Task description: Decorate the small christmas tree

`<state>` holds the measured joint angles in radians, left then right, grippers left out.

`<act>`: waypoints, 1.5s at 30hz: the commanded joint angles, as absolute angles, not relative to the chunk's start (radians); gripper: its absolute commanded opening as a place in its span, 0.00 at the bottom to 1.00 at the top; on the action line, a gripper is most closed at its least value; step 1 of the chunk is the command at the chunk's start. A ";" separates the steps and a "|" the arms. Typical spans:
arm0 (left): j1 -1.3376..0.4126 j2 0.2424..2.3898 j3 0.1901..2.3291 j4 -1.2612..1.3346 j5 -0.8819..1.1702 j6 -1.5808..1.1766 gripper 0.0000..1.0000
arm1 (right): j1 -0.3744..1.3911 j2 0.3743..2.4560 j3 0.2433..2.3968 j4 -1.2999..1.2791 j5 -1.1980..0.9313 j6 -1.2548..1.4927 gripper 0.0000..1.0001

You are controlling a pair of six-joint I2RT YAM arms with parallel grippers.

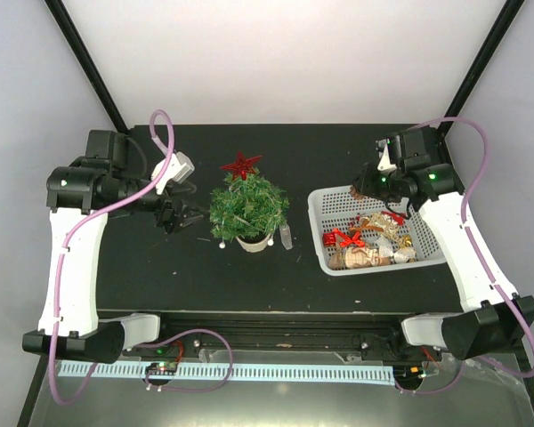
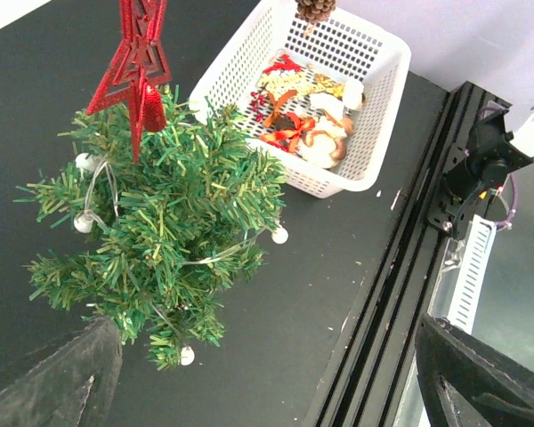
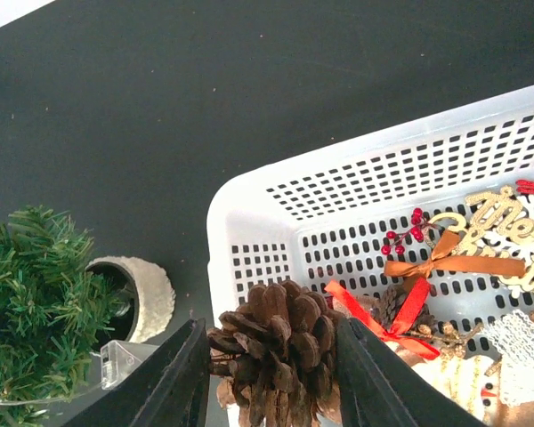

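Observation:
The small christmas tree (image 1: 247, 206) stands mid-table in a whitish round base, with a red glitter star (image 1: 241, 165) on top and small white balls on its branches. In the left wrist view the tree (image 2: 160, 231) and star (image 2: 138, 62) fill the upper left. My left gripper (image 1: 182, 216) hangs open just left of the tree, with nothing between its fingers (image 2: 53, 382). My right gripper (image 3: 276, 356) is shut on a brown pine cone (image 3: 280, 347), held over the left end of the white basket (image 3: 249, 196). The tree (image 3: 36, 294) lies to its left.
The white basket (image 1: 325, 258) at the right holds several ornaments: red bows (image 3: 409, 302), gold lettering (image 3: 507, 222), a berry sprig. A small clear plastic piece (image 1: 286, 237) lies beside the tree's base. A black rail (image 1: 276, 334) runs along the table's near edge.

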<state>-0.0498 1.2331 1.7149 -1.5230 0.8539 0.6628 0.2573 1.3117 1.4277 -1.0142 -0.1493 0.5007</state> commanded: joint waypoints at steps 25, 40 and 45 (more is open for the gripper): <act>-0.104 1.167 1.585 -1.510 0.917 0.654 0.90 | 0.563 1.315 1.671 -0.856 -0.661 0.476 0.43; -0.103 1.128 1.535 -1.506 0.891 0.635 0.90 | 0.580 1.362 1.514 -0.565 -0.762 0.609 0.43; -0.100 1.119 1.535 -1.509 0.879 0.633 0.90 | 0.580 1.396 1.519 -0.542 -0.759 0.615 0.42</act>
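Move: The right hand already holds the pine cone above the basket; the tree's middle stands roughly 26 cm to its left, about level with it in reach and some 8 cm lower. The red star tops the tree, about 28 cm left, 2 cm farther out and 5 cm above that hand. The basket's middle is about 8 cm right, 3 cm ahead and 22 cm below. From the left hand, the tree is some 10 cm ahead, 14 cm right and 18 cm below. Right hand swings the held pine cone about 20 cm left and up towards the tree, left sinking back. ##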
